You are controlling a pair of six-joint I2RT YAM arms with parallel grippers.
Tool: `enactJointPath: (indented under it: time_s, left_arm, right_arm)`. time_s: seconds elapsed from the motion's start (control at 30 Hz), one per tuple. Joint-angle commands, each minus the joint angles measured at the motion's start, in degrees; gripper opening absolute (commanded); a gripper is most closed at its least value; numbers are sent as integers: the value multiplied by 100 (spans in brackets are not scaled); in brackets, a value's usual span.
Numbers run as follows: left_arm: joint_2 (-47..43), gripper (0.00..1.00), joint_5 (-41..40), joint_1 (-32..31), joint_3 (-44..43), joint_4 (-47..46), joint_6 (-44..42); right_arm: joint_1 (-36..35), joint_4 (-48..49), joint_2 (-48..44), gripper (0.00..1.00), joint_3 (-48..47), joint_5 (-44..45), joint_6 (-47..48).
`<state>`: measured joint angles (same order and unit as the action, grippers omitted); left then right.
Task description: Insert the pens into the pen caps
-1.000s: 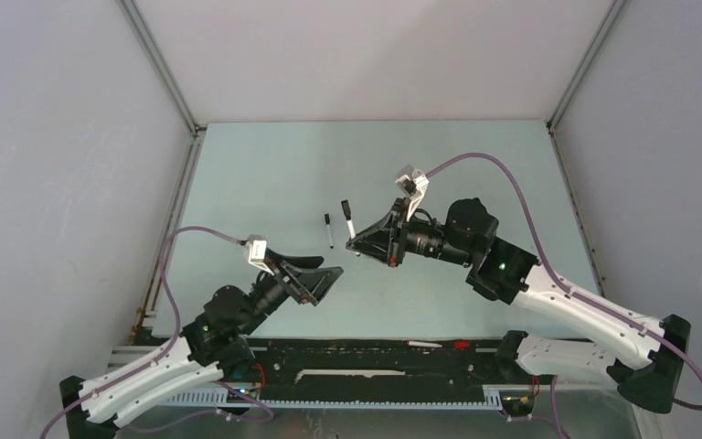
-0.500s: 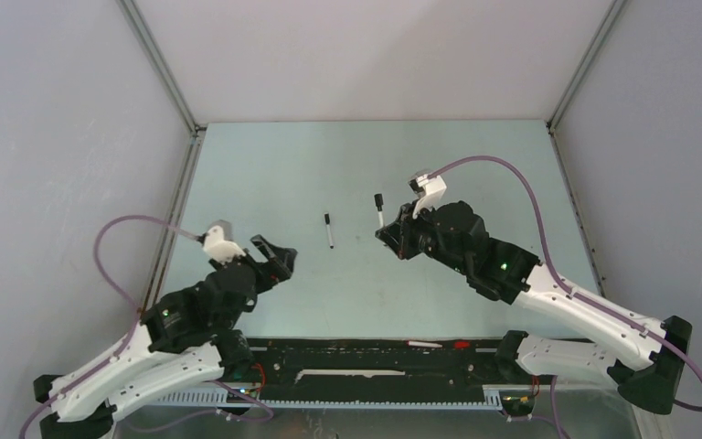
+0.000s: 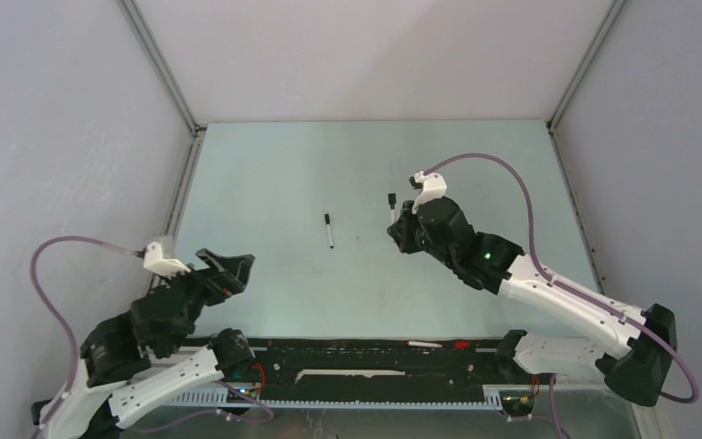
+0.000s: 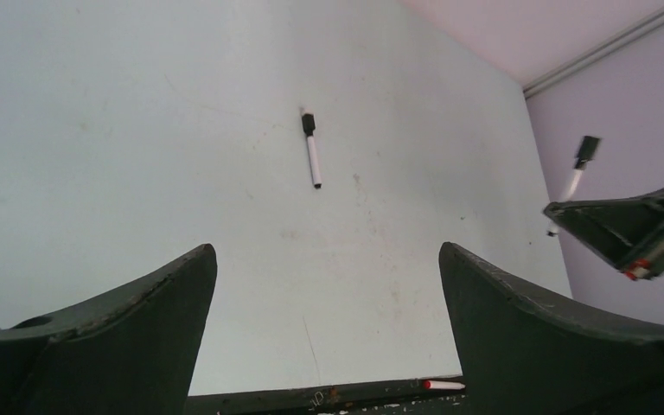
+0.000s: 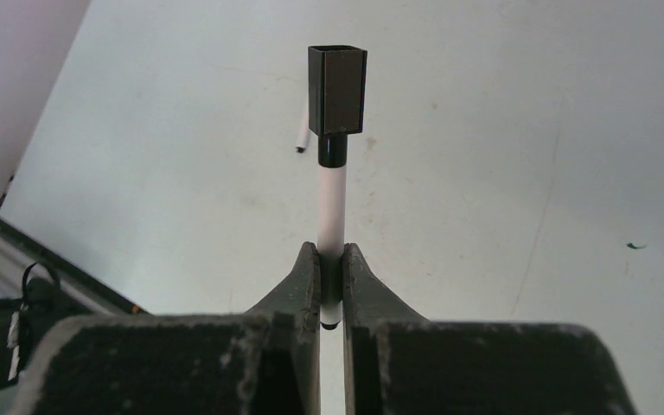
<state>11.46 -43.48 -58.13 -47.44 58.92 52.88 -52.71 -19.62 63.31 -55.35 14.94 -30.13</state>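
Observation:
One capped pen (image 3: 329, 232) lies flat near the table's middle, its pen cap (image 3: 327, 219) pointing away; the left wrist view shows this pen (image 4: 313, 161) and cap (image 4: 308, 124) too. My right gripper (image 3: 398, 227) is shut on the lower end of a second white pen (image 5: 332, 203), held off the table. That pen's black cap (image 5: 337, 90) sits on its far end. The held pen (image 4: 575, 177) also shows at the right of the left wrist view. My left gripper (image 4: 327, 259) is open and empty, high at the near left (image 3: 228, 267), well short of the lying pen.
A black rail (image 3: 375, 349) runs along the table's near edge, and a small white stick with a red tip (image 4: 442, 385) lies on it. Grey walls and metal frame posts (image 3: 160, 69) enclose the table on three sides.
The right gripper has carried its pen down and to the right, away from the lying pen. The left arm has drawn back to the near left, its jaws opening slightly wider.

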Motion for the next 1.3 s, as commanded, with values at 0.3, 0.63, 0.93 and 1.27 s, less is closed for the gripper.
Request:
enactJointPath:
  time_s: [0.3,0.63,0.93,1.27]
  left_arm:
    - [268,100,-609,-23,-680,541,-955]
    - [81,100,-558,-23,-570,450,-972]
    - [93,100,-479,-23,-529,419,-1005]
    - [119,100,-442,-23,-529,394,-1031]
  right_arm:
    - [647,-403,1544,0,-743,675,-962]
    - [1086,-935,3467,0,-1830,728,-1335]
    - [1385,-898,4668,0,-2292,539,-1557]
    - [1416,-1630,5538,7,-3163,591,-1783]
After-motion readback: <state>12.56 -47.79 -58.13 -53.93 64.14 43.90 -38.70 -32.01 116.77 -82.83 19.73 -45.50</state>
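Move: Ahead of the right hand, which holds a capped pen near its tail, the open table spot it is taken to lies about 14 cm forward, some 1 cm right and roughly 22 cm below. The other capped pen lies on the table some 12 cm ahead of that hand and 13 cm to its left, at the same depth. From the left hand the spot is about 22 cm forward, 27 cm right and 24 cm down. Sinking about 20 cm and reaching some 14 cm forward, the right hand keeps its pinch on the capped pen and brings it low over the bare table, to the right of the lying pen. On the way it turns clockwise and its fingers tip to point steeply down, slowing at the end. The empty left hand backs off about 3 cm left and a little up, fingers still wide open. ##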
